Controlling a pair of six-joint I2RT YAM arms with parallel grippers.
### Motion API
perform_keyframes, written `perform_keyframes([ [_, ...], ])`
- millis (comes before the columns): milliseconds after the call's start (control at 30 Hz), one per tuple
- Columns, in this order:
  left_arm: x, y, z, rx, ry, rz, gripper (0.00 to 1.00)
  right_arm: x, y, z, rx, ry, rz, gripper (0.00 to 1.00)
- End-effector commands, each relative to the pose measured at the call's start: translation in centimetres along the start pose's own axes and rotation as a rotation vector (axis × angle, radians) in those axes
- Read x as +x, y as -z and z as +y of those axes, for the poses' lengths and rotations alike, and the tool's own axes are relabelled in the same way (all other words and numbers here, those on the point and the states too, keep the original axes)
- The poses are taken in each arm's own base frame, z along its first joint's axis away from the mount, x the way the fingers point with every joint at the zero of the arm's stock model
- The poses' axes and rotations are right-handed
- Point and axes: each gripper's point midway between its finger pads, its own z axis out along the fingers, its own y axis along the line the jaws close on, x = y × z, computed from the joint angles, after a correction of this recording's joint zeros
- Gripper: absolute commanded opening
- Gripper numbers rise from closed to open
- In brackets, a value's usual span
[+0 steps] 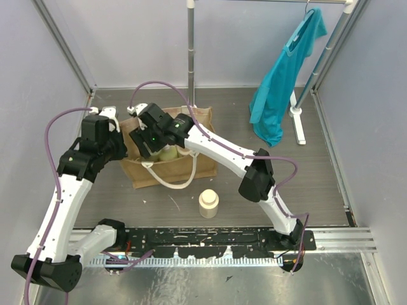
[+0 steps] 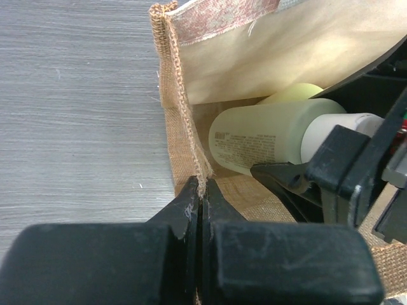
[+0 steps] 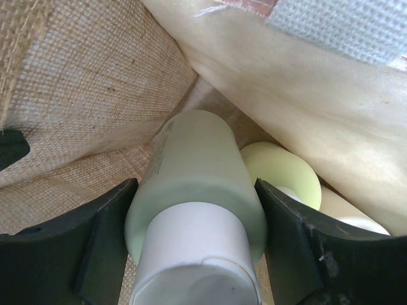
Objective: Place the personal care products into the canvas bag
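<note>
The canvas bag (image 1: pixel 172 171) stands open on the table. My left gripper (image 2: pixel 202 190) is shut on the frayed burlap rim at the bag's left corner (image 2: pixel 181 95); from above it sits at the bag's left edge (image 1: pixel 124 141). My right gripper (image 3: pixel 194 222) reaches down inside the bag (image 3: pixel 82 82), shut on a pale green bottle with a white cap (image 3: pixel 194 165), one finger on each side of it. That bottle (image 2: pixel 267 136) also shows in the left wrist view. A yellow-green bottle (image 3: pixel 283 171) and a cream one (image 3: pixel 353 216) lie beside it in the bag. Another cream bottle (image 1: pixel 208 203) stands on the table in front of the bag.
A teal shirt (image 1: pixel 283 82) hangs from a rack at the back right, with the rack's foot (image 1: pixel 297 121) on the table. A vertical pole (image 1: pixel 191 51) rises just behind the bag. The bag's white rope handle (image 1: pixel 175 184) droops over its front.
</note>
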Motion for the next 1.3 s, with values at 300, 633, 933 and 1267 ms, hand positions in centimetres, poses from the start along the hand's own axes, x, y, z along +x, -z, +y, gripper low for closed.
perform_keyframes([
  [300,-1.1,0.6,0.0,0.008,0.017,-0.072,0.03,0.9,0.2,-3.3,0.164,-0.009,0.061,0.01],
  [633,-1.2,0.7,0.0,0.005,0.013,-0.074,0.03,4.0,-0.3,-6.4,0.318,0.053,0.173,0.01],
  [933,-0.9,0.4,0.1,0.0,0.012,-0.063,0.03,7.0,-1.0,-7.6,0.355,0.121,0.288,0.02],
  [1267,-1.2,0.2,0.0,0.006,0.026,-0.087,0.03,10.1,-1.9,-8.9,0.389,0.167,0.392,0.11],
])
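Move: My right hand already has the green bottle by its white-capped end, tipped inside the bag. Its place, low in the bag's left end, is about 3 cm to the right, 1 cm ahead and 14 cm below. The pump bottle stands about 8 cm to my right hand's right, level with it, and the white-capped jar about 13 cm right and 2 cm ahead, both some 8 cm lower. From my left hand that place is about 8 cm right, straight across and 15 cm down. I keep my grip on the green bottle and sink my right hand into the bag's left end, first about 5 cm almost straight down, then easing some 4 cm right towards the pump bottle while sinking another 3 cm. My wrist tips about 20 degrees so the fingers point more steeply down. My closed left fingers stay put, still pinching the left rim. ##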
